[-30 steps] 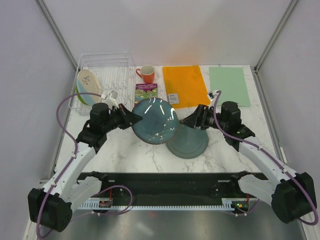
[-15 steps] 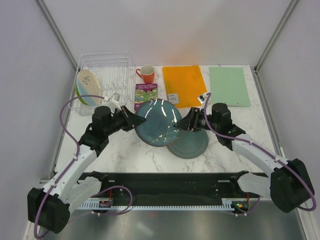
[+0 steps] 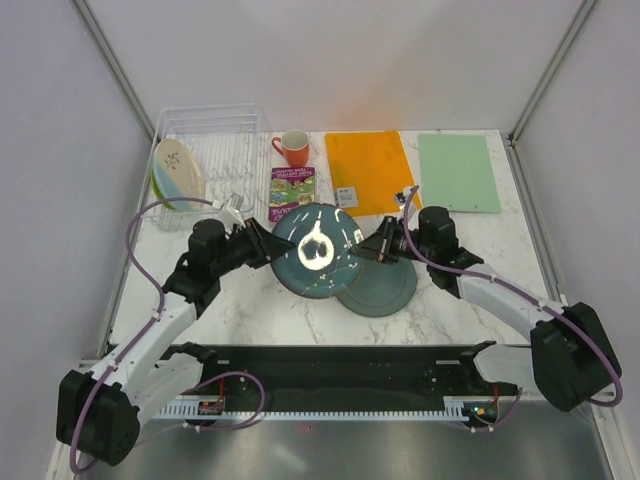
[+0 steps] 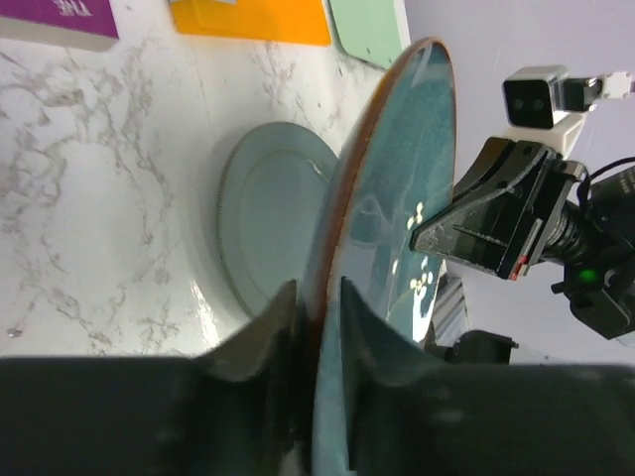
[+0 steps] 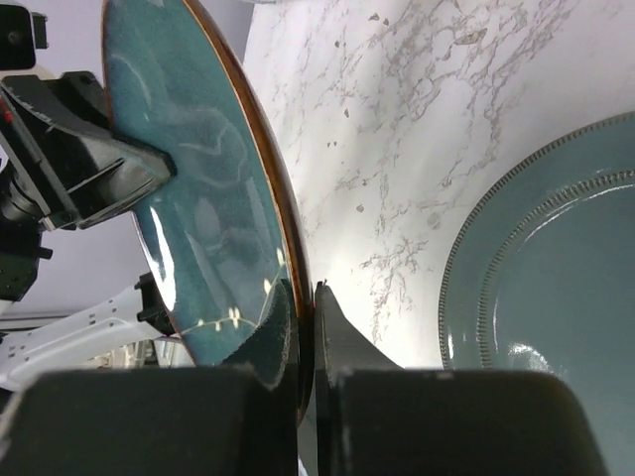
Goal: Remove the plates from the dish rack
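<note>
The glossy dark teal plate (image 3: 315, 250) is held tilted above the table between both arms. My left gripper (image 3: 270, 245) is shut on its left rim, its jaws closed on the edge in the left wrist view (image 4: 316, 315). My right gripper (image 3: 368, 247) is shut on the plate's right rim (image 5: 303, 307). The matte grey-green plate (image 3: 385, 285) lies flat on the marble, partly under the teal one; it also shows in the left wrist view (image 4: 263, 228) and in the right wrist view (image 5: 556, 268). The dish rack (image 3: 225, 140) at the back left holds the cream-and-blue plate (image 3: 180, 170) upright, with a lime-green plate edge (image 3: 155, 186) behind it.
An orange mug (image 3: 294, 148) stands beside the rack. A purple booklet (image 3: 292, 185) lies behind the teal plate. An orange mat (image 3: 370, 170) and a green mat (image 3: 458, 172) lie flat at the back right. Walls close in both sides.
The right gripper has moved left and closed on the teal plate's right rim. The plate has tilted flatter and shifted slightly with the left gripper still on it.
</note>
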Controlling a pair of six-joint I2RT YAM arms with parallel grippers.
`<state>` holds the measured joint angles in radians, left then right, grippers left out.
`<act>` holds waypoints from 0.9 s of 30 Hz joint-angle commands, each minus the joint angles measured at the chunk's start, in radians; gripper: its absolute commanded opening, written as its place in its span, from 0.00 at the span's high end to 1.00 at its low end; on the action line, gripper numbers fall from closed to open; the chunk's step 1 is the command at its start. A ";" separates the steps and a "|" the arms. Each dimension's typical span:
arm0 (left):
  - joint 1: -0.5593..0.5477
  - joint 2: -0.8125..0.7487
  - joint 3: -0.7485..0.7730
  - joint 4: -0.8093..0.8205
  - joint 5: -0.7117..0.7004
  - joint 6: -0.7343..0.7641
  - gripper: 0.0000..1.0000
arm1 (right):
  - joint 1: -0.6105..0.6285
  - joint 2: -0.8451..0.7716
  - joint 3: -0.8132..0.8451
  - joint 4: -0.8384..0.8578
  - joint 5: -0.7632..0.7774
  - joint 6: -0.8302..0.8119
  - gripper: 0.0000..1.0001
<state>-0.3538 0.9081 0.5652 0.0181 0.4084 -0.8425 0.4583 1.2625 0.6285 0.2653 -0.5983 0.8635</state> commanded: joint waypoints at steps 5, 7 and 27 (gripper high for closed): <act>-0.020 -0.021 0.090 -0.148 -0.069 0.116 0.21 | 0.008 -0.264 0.086 -0.391 0.426 -0.244 1.00; -0.020 -0.038 0.088 -0.220 -0.178 0.150 0.19 | -0.007 -0.322 0.094 -0.481 0.518 -0.247 1.00; -0.019 -0.273 0.050 -0.382 -0.468 0.339 0.08 | -0.147 -0.319 -0.052 -0.500 0.405 -0.150 1.00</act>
<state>-0.3748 0.6399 0.6106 -0.3397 -0.0006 -0.5716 0.3218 0.9428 0.5854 -0.4110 -0.0673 0.6365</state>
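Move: Both grippers already pinch the same held plate by opposite rims. The plate on the table, where it is to go, lies about 6 cm to the right of the right hand, roughly level with it fore and aft, and some 15 cm below. The orange folder is about 35 cm ahead and 6 cm right, the book 27 cm ahead and 19 cm left. From the left hand, that table plate is about 24 cm right and 18 cm down. Open the left gripper wide to let go of the held plate's rim, then draw the left hand about 8 cm to its left, away from the plate. Keep the right fingers shut on the opposite rim and carry the plate some 15 cm right, then down by about 7 cm over the table plate, tipping the fingers downward and turning the hand about 30 degrees clockwise. ##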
